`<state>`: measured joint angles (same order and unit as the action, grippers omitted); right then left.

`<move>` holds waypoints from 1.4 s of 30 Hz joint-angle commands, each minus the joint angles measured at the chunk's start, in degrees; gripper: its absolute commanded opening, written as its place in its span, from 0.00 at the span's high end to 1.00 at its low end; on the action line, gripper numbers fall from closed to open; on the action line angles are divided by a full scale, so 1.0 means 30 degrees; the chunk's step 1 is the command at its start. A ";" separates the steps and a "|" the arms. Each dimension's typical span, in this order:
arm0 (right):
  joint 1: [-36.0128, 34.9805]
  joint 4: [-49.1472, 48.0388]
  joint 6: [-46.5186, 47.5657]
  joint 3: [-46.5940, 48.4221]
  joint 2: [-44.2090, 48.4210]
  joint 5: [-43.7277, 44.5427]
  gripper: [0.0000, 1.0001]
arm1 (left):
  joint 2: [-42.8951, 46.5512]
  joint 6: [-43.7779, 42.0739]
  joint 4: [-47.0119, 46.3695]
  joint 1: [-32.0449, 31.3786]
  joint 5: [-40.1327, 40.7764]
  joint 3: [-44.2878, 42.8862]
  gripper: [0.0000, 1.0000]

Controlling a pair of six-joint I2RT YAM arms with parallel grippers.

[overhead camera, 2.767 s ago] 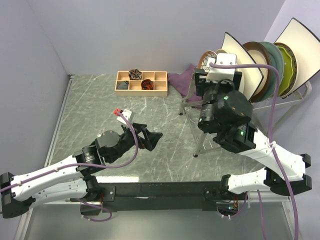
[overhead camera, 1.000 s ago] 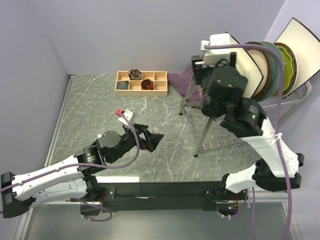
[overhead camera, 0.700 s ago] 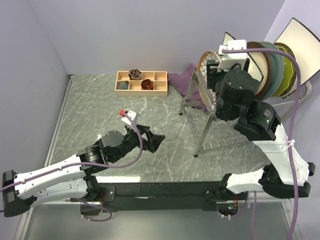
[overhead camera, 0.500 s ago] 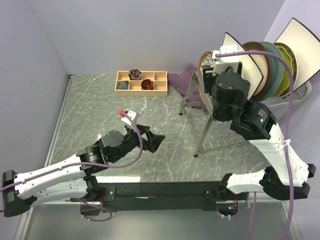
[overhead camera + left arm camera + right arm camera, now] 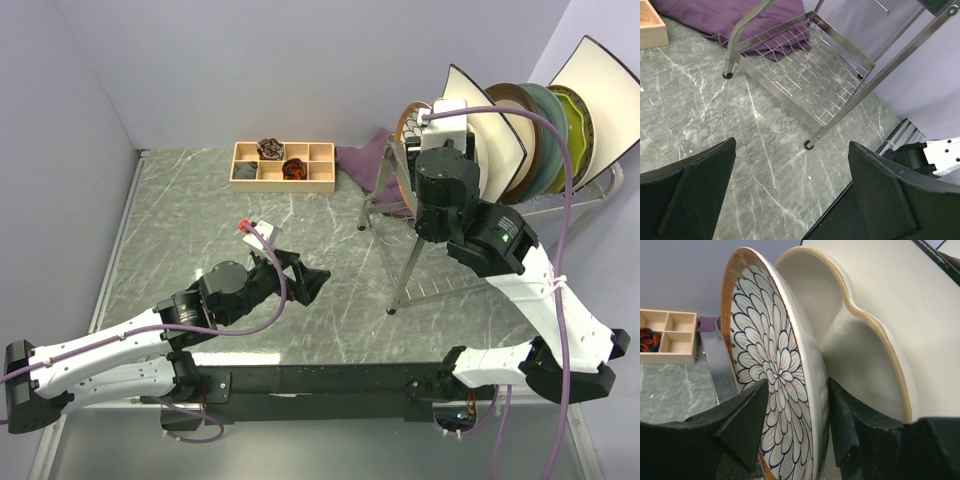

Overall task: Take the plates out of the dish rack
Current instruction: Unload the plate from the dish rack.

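Note:
The dish rack [image 5: 432,288] stands at the right with several plates upright in it. Its frontmost plate, brown-rimmed and petal-patterned [image 5: 775,355], has my right gripper [image 5: 797,385] straddling its edge. One finger is in front of the patterned face and the other behind its back. Both stand close to it, and I see no firm pinch. The cream divided plate [image 5: 860,350] is just behind, then a white square plate [image 5: 470,100]. Teal [image 5: 545,130] and yellow-green [image 5: 575,130] plates follow. My left gripper [image 5: 791,145] hovers open over the marble with nothing between its fingers.
A wooden compartment tray [image 5: 283,165] sits at the back centre. A purple cloth [image 5: 362,160] lies beside the rack's far leg. The rack's lower wire shelf [image 5: 805,75] and near foot [image 5: 809,145] lie just ahead of my left gripper. Walls close off the back and right.
My right wrist has swung back and come down over the frontmost plate, and its fingers have narrowed around the edge. The left arm has barely shifted.

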<state>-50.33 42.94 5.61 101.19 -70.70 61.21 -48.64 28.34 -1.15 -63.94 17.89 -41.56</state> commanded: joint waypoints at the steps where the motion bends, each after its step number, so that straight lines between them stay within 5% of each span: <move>1: 0.0076 -0.0746 -0.0142 -0.0213 0.0011 0.1212 0.46 | 0.0130 0.0134 -0.0877 0.0045 0.0101 -0.0151 0.01; 18: -0.0100 -0.2414 0.2436 0.0636 -0.0693 0.2566 0.71 | -0.0017 0.0134 -0.0848 0.0045 0.0423 -0.0210 0.00; 23: -0.0276 -0.3296 0.3784 0.0725 -0.0634 0.1981 0.84 | 0.0160 0.0076 -0.0995 0.0045 0.0541 -0.0062 0.00; 25: -0.0334 -0.3881 0.4398 0.0491 -0.0663 0.1979 1.00 | 0.0189 0.0017 -0.0965 0.0045 0.0511 -0.0033 0.01; 42: -0.1096 -0.7661 0.9204 0.0990 -0.1162 0.2272 1.00 | 0.0072 0.0690 -0.0849 0.0074 0.0483 -0.0736 0.01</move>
<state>-53.34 26.17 29.82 102.02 -74.78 67.92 -48.49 29.30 -1.69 -63.94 19.92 -41.41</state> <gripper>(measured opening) 0.278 0.995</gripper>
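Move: The patterned plate stands on edge in the rack with its near rim already between the right gripper's open fingers; its middle is about 9 cm ahead, 2 cm left and some 4 cm below. Just right of it come the scalloped white dish, about 10 cm ahead and 4 cm right, then the square white plate, 10 cm ahead and 10 cm right, both at nearly hand height. From the left gripper, the patterned plate lies some 17 cm ahead, 21 cm right and 15 cm up. Close the right fingers on the near rim of the patterned plate, one pad on its patterned face and one on its back, easing a little to the right with a slight clockwise turn meanwhile. With the rim pinched, draw the hand up about 3 cm, drifting left away from the scalloped dish and rolling some 10 degrees so its left side dips. ##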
